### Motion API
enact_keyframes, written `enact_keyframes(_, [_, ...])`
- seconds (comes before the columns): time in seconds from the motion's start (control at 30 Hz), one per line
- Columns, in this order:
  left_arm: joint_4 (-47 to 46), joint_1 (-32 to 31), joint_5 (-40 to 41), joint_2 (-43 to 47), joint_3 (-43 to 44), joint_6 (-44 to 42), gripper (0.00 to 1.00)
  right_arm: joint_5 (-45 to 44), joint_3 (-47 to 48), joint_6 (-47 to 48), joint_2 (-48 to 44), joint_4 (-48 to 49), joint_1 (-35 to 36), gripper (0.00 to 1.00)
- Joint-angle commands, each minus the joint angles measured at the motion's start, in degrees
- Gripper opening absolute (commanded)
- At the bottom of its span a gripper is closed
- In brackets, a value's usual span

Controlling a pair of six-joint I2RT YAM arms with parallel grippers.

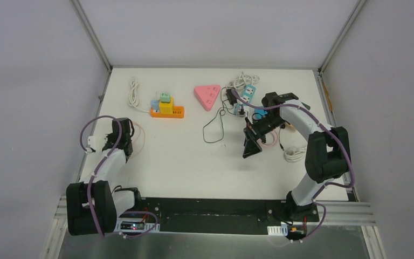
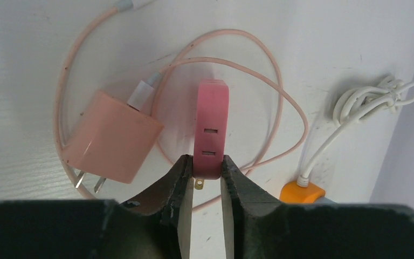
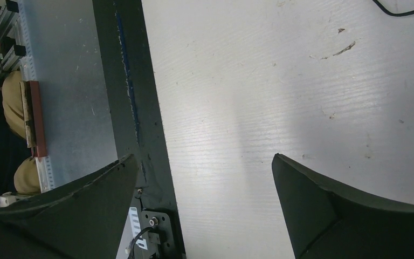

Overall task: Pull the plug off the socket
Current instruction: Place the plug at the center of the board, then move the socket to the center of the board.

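Note:
In the left wrist view my left gripper (image 2: 207,164) is shut on the near end of a dark pink socket block (image 2: 211,124) with two slots in its face and a small brass prong beneath. The pale pink plug (image 2: 112,137) lies flat on the table just left of it, apart from the socket, its two metal prongs bare. Its pink cable (image 2: 280,97) loops around both. From above, the left gripper (image 1: 123,141) sits at the table's left edge. My right gripper (image 1: 252,145) hangs open over bare table (image 3: 248,81), right of centre, with nothing between its fingers (image 3: 312,194).
At the back stand an orange power strip (image 1: 167,110) with coloured adapters, a pink triangular socket (image 1: 207,96) and a blue strip (image 1: 248,93) among tangled cables. A coiled white cable (image 1: 133,93) lies back left, a thin black cable (image 1: 215,127) mid-table, and another white coil (image 1: 294,155) beside the right arm.

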State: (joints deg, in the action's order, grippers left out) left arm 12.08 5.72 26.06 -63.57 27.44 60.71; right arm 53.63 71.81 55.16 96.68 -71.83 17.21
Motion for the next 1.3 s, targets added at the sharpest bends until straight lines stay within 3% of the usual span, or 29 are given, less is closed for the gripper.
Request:
enact_keyframes(0.0, [3.6,0.3,0.7,-0.3,1.8,1.4,0.29,-0.2,1.0,0.2,-2.3,0.0,-0.1,1.0])
enact_keyframes(0.2, [6.0,0.3,-2.8,0.9,2.5,2.7,0.62,0.1,1.0,0.2,-3.6,0.0,-1.0,1.0])
enact_keyframes(0.47, [8.4,0.2,-11.1,5.7,2.9,1.7,0.87,-1.3,1.9,1.9,-4.7,-2.3,-1.8,1.0])
enact_keyframes(0.77, [14.9,0.2,-16.9,14.8,6.4,-2.0,0.98,-3.9,3.0,3.3,-5.5,-4.6,-4.3,1.0])
enact_keyframes(0.93, [18.4,0.2,-20.3,17.6,11.3,-7.7,0.99,-5.6,3.5,3.0,-5.9,-4.9,-5.0,1.0])
enact_keyframes(1.03, [18.7,0.2,-25.5,16.4,14.9,-12.5,0.99,-6.0,4.0,3.0,-5.9,-5.3,-5.2,1.0])
enact_keyframes(1.27, [18.3,-0.1,-45.8,6.4,26.2,-27.3,0.99,-6.6,4.8,2.6,-6.5,-5.6,-6.7,1.0])
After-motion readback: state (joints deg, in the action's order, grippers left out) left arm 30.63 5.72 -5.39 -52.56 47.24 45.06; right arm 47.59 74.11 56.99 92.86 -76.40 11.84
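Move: The pink plug is already pinched in the left hand; its resting spot on the board is nearly straight beneath, about 2 cm down. The pink charger lies 4 cm back and 2 cm left of the hand, the orange socket some 12 cm ahead and 17 cm right, the white cable coil about 22 cm straight ahead. From the right hand, the plug's spot is roughly 50 cm left, 7 cm ahead and 9 cm lower. The pink plug is set down just ahead of the pink charger and let go: the left hand eases back and down about 1 cm as its fingers open wide, then rises some 14 cm clear of the plug while swinging right about 9 cm, turning clockwise roughly 35 degrees. The empty right hand, still open, drifts 3 to 4 cm right, slightly up and forward. ##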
